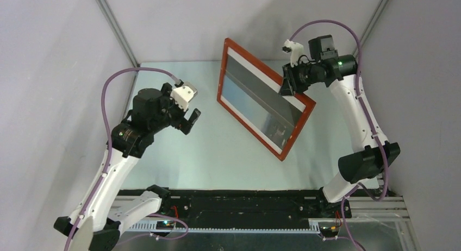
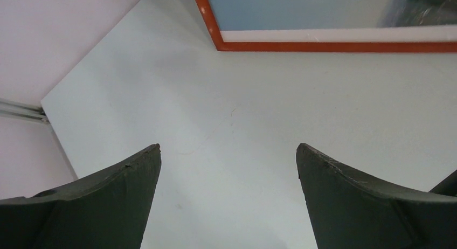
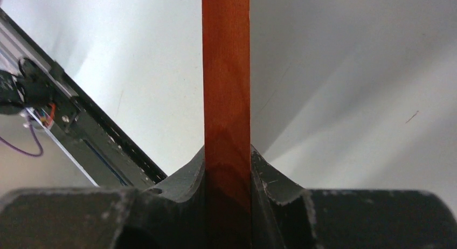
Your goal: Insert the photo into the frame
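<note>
The orange-brown frame [image 1: 247, 127] is held tilted in the air above the middle of the table, its upper right side lifted. The photo [image 1: 255, 99] shows inside its opening as blue sky, a dark band and white borders. My right gripper [image 1: 286, 85] is shut on the frame's upper right rail. In the right wrist view that rail [image 3: 226, 71] runs straight up between the two fingers of the right gripper [image 3: 227, 154]. My left gripper [image 1: 191, 105] hangs open to the left of the frame, apart from it. In the left wrist view the left gripper [image 2: 228, 147] holds nothing; a frame [image 2: 323, 46] corner and the photo [image 2: 302, 9] lie beyond.
The pale table [image 1: 179, 153] is bounded by grey walls at the left, back and right. A black rail [image 1: 234, 199] with the arm bases runs along the near edge, and the rail [image 3: 81, 125] also shows at the left of the right wrist view.
</note>
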`<act>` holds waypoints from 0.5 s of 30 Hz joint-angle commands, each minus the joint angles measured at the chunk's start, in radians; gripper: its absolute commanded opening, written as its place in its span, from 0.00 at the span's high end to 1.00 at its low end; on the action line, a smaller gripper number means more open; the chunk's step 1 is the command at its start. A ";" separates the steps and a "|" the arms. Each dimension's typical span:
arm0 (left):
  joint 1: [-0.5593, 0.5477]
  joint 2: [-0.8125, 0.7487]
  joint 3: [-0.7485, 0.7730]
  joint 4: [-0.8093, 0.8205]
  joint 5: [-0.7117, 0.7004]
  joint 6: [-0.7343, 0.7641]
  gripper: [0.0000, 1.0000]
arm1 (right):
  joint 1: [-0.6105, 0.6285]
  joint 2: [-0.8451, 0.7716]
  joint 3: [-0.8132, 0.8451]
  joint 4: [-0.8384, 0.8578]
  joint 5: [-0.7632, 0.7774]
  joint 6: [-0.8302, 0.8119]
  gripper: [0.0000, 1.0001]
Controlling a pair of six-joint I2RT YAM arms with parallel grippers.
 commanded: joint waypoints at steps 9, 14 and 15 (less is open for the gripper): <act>0.021 0.036 -0.042 0.114 0.049 -0.129 0.00 | -0.176 -0.090 -0.224 0.328 -0.188 0.225 1.00; 0.022 0.059 -0.052 0.135 0.050 -0.151 0.00 | -0.231 -0.140 -0.388 0.471 -0.242 0.316 1.00; 0.022 0.066 -0.055 0.137 0.054 -0.156 0.00 | -0.241 -0.145 -0.408 0.488 -0.248 0.328 1.00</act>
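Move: The right hand already grips the upper right edge of the framed photo. The frame's middle hangs about 9 cm to its left, 3 cm back and 11 cm below, and the bare table under that middle is some 30 cm down. From the empty left hand, the frame's middle is about 26 cm to the right, 10 cm ahead and 11 cm lower. The frame's left corner is nearer, roughly 11 cm right, 12 cm ahead and 20 cm below. Down and to the right, about 4 cm each way, the right hand carries the frame towards the table, easing forward some 2.5 cm as well and turning clockwise and rolling its left side up, about 20 degrees in all, with its fingers keeping their pinch on the edge. The left hand, fingers still wide open, sinks about 2 cm while drifting forward and right towards the frame. ##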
